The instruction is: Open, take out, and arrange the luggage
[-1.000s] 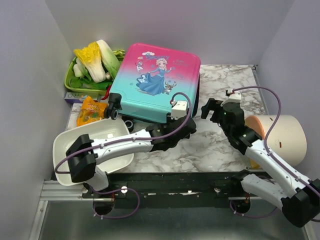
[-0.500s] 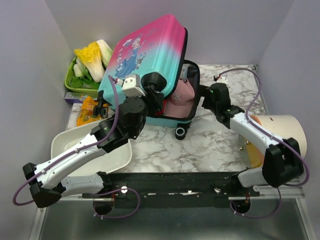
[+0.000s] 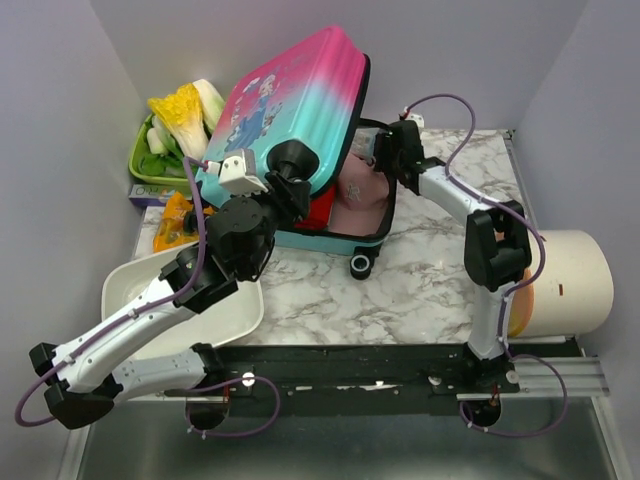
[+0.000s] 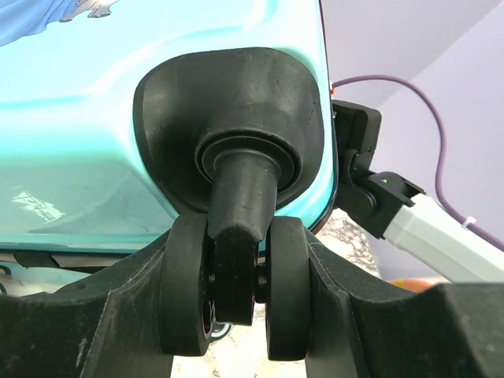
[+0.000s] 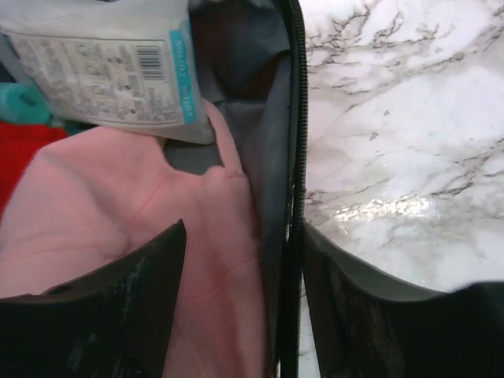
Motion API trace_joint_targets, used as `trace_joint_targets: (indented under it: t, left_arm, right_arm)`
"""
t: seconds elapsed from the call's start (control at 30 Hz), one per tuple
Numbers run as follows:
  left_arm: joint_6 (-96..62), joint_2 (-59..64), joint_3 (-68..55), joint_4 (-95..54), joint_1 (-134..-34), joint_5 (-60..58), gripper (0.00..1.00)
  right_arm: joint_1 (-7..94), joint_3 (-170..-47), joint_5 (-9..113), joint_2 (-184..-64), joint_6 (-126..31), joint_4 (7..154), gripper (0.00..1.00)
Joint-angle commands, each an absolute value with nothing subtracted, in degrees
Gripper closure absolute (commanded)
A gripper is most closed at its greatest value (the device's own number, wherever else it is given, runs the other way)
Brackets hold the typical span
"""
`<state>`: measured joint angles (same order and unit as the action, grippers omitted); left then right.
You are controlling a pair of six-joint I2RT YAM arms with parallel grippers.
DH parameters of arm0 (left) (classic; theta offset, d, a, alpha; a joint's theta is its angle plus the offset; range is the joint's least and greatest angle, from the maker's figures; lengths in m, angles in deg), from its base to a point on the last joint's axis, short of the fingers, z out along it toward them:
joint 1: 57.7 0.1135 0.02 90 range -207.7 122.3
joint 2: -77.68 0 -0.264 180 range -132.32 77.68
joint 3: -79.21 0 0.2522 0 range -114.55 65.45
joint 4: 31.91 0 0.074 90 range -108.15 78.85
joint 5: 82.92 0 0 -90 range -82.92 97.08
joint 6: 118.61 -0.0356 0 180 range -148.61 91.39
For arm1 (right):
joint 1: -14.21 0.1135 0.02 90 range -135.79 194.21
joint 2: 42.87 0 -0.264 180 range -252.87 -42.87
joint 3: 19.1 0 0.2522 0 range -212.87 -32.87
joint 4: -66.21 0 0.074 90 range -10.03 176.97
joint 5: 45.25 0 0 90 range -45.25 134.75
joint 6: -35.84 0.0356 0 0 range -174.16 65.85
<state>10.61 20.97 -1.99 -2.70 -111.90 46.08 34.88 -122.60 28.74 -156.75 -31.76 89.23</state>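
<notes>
The luggage (image 3: pixel 290 100), pink-to-teal with a princess print, lies open on the marble table, its lid tilted up to the left. My left gripper (image 3: pixel 292 168) is shut on the lid's black twin wheel (image 4: pixel 236 291), one finger pressed against each side. The base holds a pink cloth (image 5: pixel 118 205), a white printed packet (image 5: pixel 102 71) and something red (image 5: pixel 20 150). Open, my right gripper (image 5: pixel 242 228) straddles the base's right zipper rim (image 5: pixel 293 157). One finger hangs over the pink cloth and the other is outside, over the marble (image 5: pixel 409 118).
A white basin (image 3: pixel 238 308) sits at the front left under my left arm. A cream cylinder (image 3: pixel 570 280) lies at the right edge. A green tray (image 3: pixel 140 165) with cabbage (image 3: pixel 185 115) and an orange packet (image 3: pixel 175 222) stand at the back left. Walls close in on three sides.
The lid went from flat shut to raised, lifted by my left gripper. My right gripper moved from the table's middle to the base's far right rim, and its jaws have narrowed.
</notes>
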Motion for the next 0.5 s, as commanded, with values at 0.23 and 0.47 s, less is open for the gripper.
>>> trace_joint_targets:
  t: [0.23, 0.47]
  left_arm:
    - [9.1, 24.1, -1.5, -2.4, -110.1, 52.7, 1.0]
    - [9.5, 24.4, -1.4, -2.0, -110.0, 52.7, 1.0]
  right_arm:
    - [33.3, -117.9, 27.3, -157.8, -29.1, 93.6, 0.48]
    - [33.1, -113.4, 30.9, -154.8, -27.1, 91.8, 0.99]
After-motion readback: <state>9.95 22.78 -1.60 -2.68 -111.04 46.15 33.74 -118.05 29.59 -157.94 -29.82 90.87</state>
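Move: The suitcase's right-hand zipper rim, where the right fingers will shut, lies about 5 cm below the right hand, some 2 cm back and 1 cm to its right. Inside the case, the pink cloth is roughly 5 cm left, 4 cm back and 8 cm down, and the white packet some 6 cm ahead, 5 cm left and 8 cm down. From the left hand, holding the lid's wheel, that rim is about 22 cm ahead, 18 cm right and 28 cm lower. The open case's right-hand rim is taken by the right hand, which sinks about 5 cm onto it, easing back and slightly right, its fingers tipping a little further down and closing across the zipper edge until they pinch it. The lid's wheel stays gripped by the left hand, which creeps about 1 cm left and slightly up. ##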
